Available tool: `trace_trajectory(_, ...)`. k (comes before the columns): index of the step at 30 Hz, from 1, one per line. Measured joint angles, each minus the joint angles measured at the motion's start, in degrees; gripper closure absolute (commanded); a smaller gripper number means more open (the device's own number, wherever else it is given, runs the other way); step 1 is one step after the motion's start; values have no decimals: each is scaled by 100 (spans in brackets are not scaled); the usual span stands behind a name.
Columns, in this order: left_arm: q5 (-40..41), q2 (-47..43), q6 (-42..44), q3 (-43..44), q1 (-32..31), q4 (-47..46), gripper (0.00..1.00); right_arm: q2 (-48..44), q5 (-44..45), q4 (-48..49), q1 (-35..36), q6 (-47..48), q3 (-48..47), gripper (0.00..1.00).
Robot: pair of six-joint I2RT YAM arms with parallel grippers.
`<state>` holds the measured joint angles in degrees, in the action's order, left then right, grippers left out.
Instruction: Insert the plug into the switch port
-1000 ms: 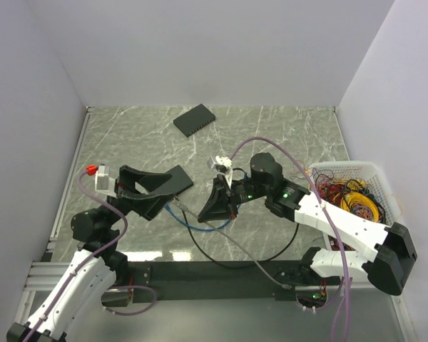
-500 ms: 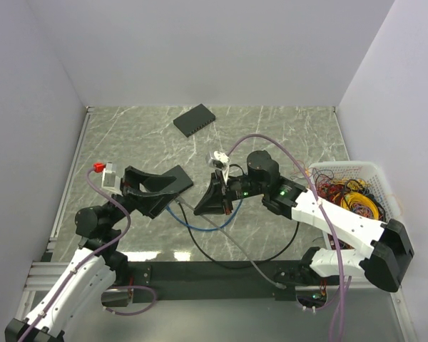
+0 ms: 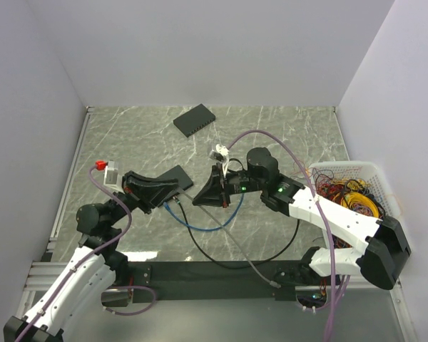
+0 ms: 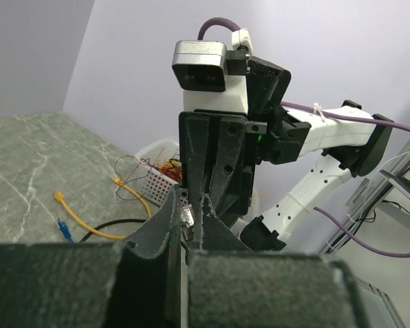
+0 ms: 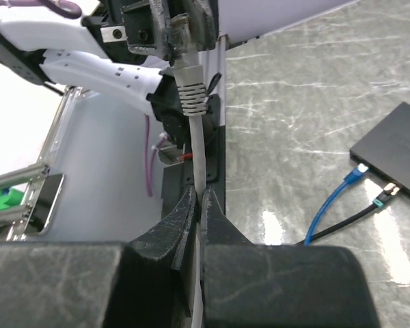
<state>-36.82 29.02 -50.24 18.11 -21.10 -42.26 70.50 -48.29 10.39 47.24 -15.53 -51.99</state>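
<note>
The plug point(image 4: 186, 217) is a small clear connector on a grey cable point(image 5: 198, 147), with a ribbed grey boot point(image 5: 191, 89) behind it. My left gripper point(image 4: 186, 205) is shut on the plug, above the table's middle point(image 3: 177, 192). Just behind the boot, my right gripper point(image 5: 199, 198) is shut on the grey cable, nose to nose with the left one point(image 3: 198, 199). The switch point(image 3: 194, 120), an oblong dark-grey box, lies at the back of the table, well away from both grippers. Its ports show from above.
A flat black slab point(image 3: 177, 178) lies under the left gripper, with a blue cable point(image 3: 207, 226) and a black cable point(image 3: 235, 260) plugged into it. A white basket point(image 3: 374, 171) of wires stands at the right. A thin orange-yellow cable point(image 4: 89, 222) lies loose on the table.
The left gripper, open before, has shut on the plug. The right gripper has moved a little toward the back of the table with the grey cable.
</note>
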Motion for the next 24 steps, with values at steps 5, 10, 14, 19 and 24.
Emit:
trace_trajectory(5,63,50,-2,4,0,-24,99,0,35,26,-42,-35,2,86)
trace_trajectory(10,42,13,26,2,-28,-118,99,0,-175,142,-105,-229,7,55)
trace_trajectory(14,4,-166,92,-59,-37,-466,99,-39,-935,1342,-503,-1161,245,49)
trace_trajectory(19,-321,-90,81,-116,-37,-1373,99,175,-1646,3547,-894,-3112,433,49)
trace_trajectory(24,-949,380,-195,-111,-37,-2299,99,1062,-2000,5493,-872,-5652,55,54)
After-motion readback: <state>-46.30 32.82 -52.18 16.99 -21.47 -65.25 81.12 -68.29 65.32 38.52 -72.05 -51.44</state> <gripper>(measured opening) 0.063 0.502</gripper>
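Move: The left hand already grips the grey cable's plug; the nearer switch lies about 20 cm ahead of it, 7 cm left and 31 cm below. Short of that switch, the black cable's plug is some 10 cm ahead and 3 cm left of the left hand, the blue one 9 cm ahead and 7 cm left. From the right hand, still shut on the grey cable, the gripped plug is roughly 5 cm left, 2 cm ahead and 2 cm higher. Right fingers open off the grey cable, rising 8 cm; left takes the plug back and up 5 cm. ##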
